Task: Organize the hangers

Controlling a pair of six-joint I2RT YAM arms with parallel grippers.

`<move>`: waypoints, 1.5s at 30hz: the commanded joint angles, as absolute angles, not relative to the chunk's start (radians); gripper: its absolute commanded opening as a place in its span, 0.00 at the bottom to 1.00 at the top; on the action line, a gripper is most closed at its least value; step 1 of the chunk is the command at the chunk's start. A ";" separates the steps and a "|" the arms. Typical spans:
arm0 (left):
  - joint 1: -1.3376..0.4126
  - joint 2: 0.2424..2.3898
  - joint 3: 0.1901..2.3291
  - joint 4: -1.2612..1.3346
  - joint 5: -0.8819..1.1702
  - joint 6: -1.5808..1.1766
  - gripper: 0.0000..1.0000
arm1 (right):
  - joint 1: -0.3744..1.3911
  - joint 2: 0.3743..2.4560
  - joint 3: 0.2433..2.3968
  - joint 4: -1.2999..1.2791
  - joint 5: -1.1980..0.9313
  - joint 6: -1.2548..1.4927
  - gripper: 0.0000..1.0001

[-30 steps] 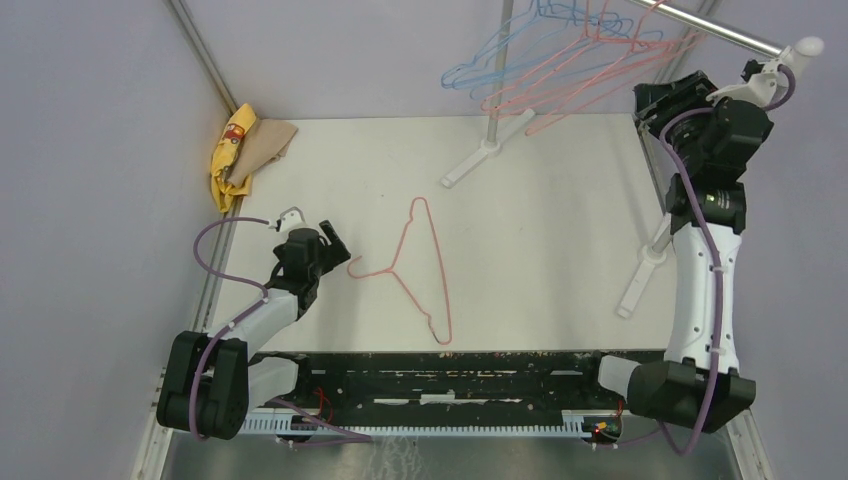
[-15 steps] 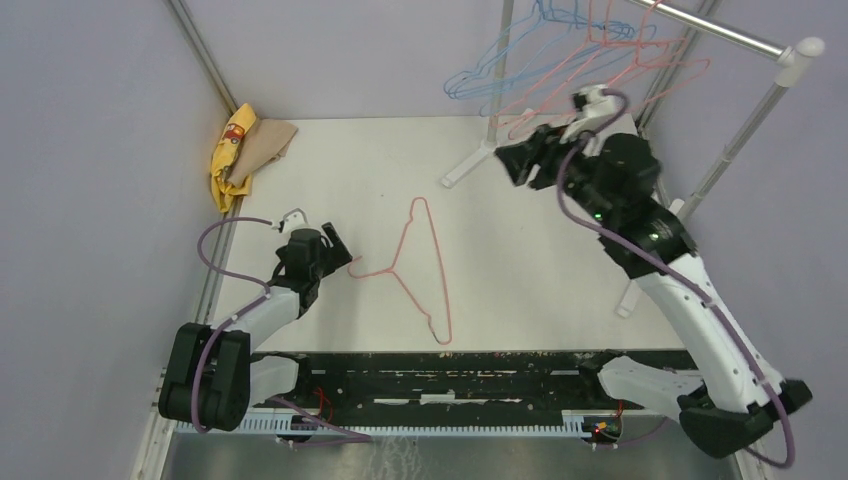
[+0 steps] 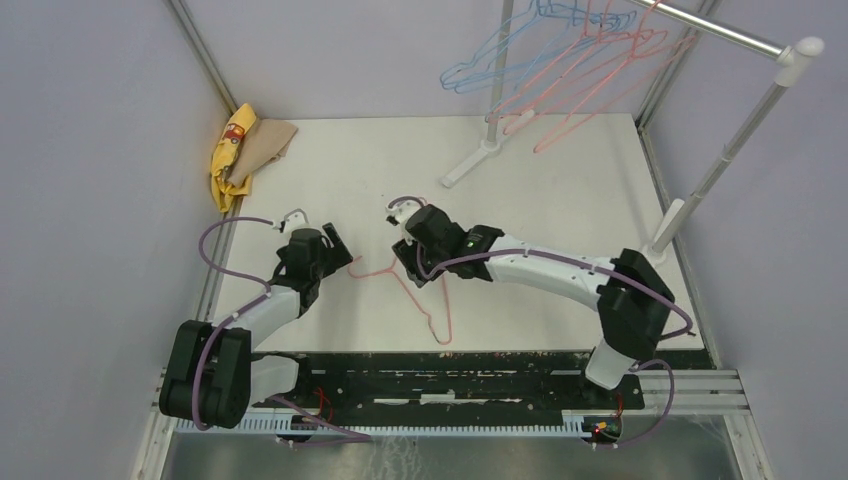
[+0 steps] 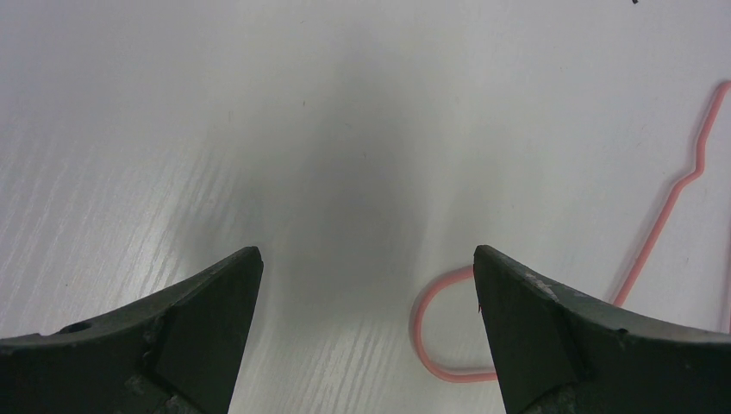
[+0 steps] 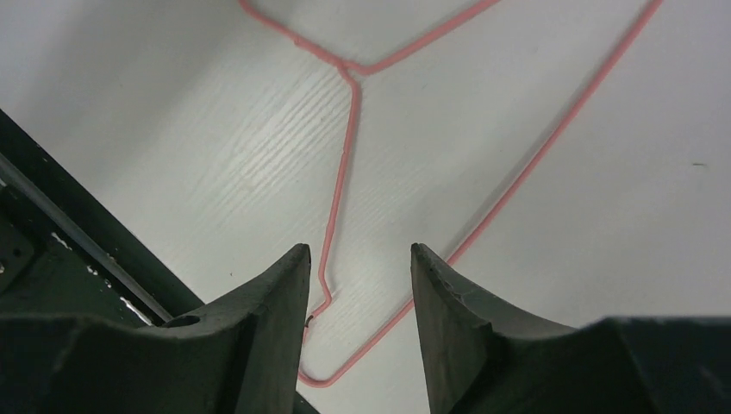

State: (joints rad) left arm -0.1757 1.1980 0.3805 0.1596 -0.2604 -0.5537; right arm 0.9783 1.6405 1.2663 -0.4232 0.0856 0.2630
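A pink-red wire hanger (image 3: 441, 318) lies flat on the white table, its hook (image 3: 362, 271) pointing left. My right gripper (image 3: 418, 262) hovers low over its middle, open and empty; in the right wrist view (image 5: 359, 250) the hanger's wires (image 5: 345, 164) run on the table between and below the fingers. My left gripper (image 3: 341, 254) is open and empty just left of the hook. In the left wrist view (image 4: 366, 254) the hook (image 4: 422, 332) lies by the right finger. Several blue hangers (image 3: 490, 55) and pink hangers (image 3: 585, 75) hang on the rack bar (image 3: 720, 30) at the back.
The rack's white foot (image 3: 480, 158) stands at the back centre and a second leg (image 3: 672, 225) at the right edge. A yellow cloth (image 3: 232, 150) and a brown piece (image 3: 268, 142) lie at the back left. Metal frame rails border the table.
My right arm has swung from the rack at the back right down to the hanger on the table's middle. The left arm has hardly moved.
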 commanded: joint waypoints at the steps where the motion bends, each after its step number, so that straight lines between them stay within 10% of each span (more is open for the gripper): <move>1: -0.170 1.194 0.414 0.197 -0.267 -0.523 0.99 | 1.015 1.732 1.288 -0.403 0.065 0.252 0.54; 29: -0.171 1.172 0.403 0.194 -0.271 -0.529 0.99 | 1.126 1.944 1.166 -0.378 0.198 0.393 0.38; 34: -0.172 1.158 0.400 0.192 -0.273 -0.529 0.99 | 1.127 1.927 1.126 -0.393 0.308 0.447 0.02; 45: -0.171 1.105 0.402 0.161 -0.294 -0.526 0.99 | 1.056 1.723 1.064 -0.385 0.444 0.421 0.01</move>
State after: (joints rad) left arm -0.1757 1.1572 0.3805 0.1543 -0.2611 -0.5537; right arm 1.1236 1.8297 1.0935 -0.3046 0.3264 0.4500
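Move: From my right hand, the spot I'll pinch, on the hanger's notched shoulder wire just short of its near end, is about 13 cm below, 5 cm back and 2 cm left. The hanger's straight bar runs some 5 cm right of that spot, its near corner is roughly 7 cm closer to me and 4 cm right of it, and the hook lies about 15 cm left and 7 cm farther out. From my left hand the spot is some 18 cm right, 12 cm back and 4 cm down. I sink my right hand about 12 cm onto the hanger's shoulder wire, drawing back some 5 cm and easing left, while the wrist steepens the fingers about 10 degrees. Low over the table, the half-open fingers shut and pinch the wire just above the notch; then, holding it, I drag right about 3 cm and slightly forward, turning some 10 degrees clockwise. ##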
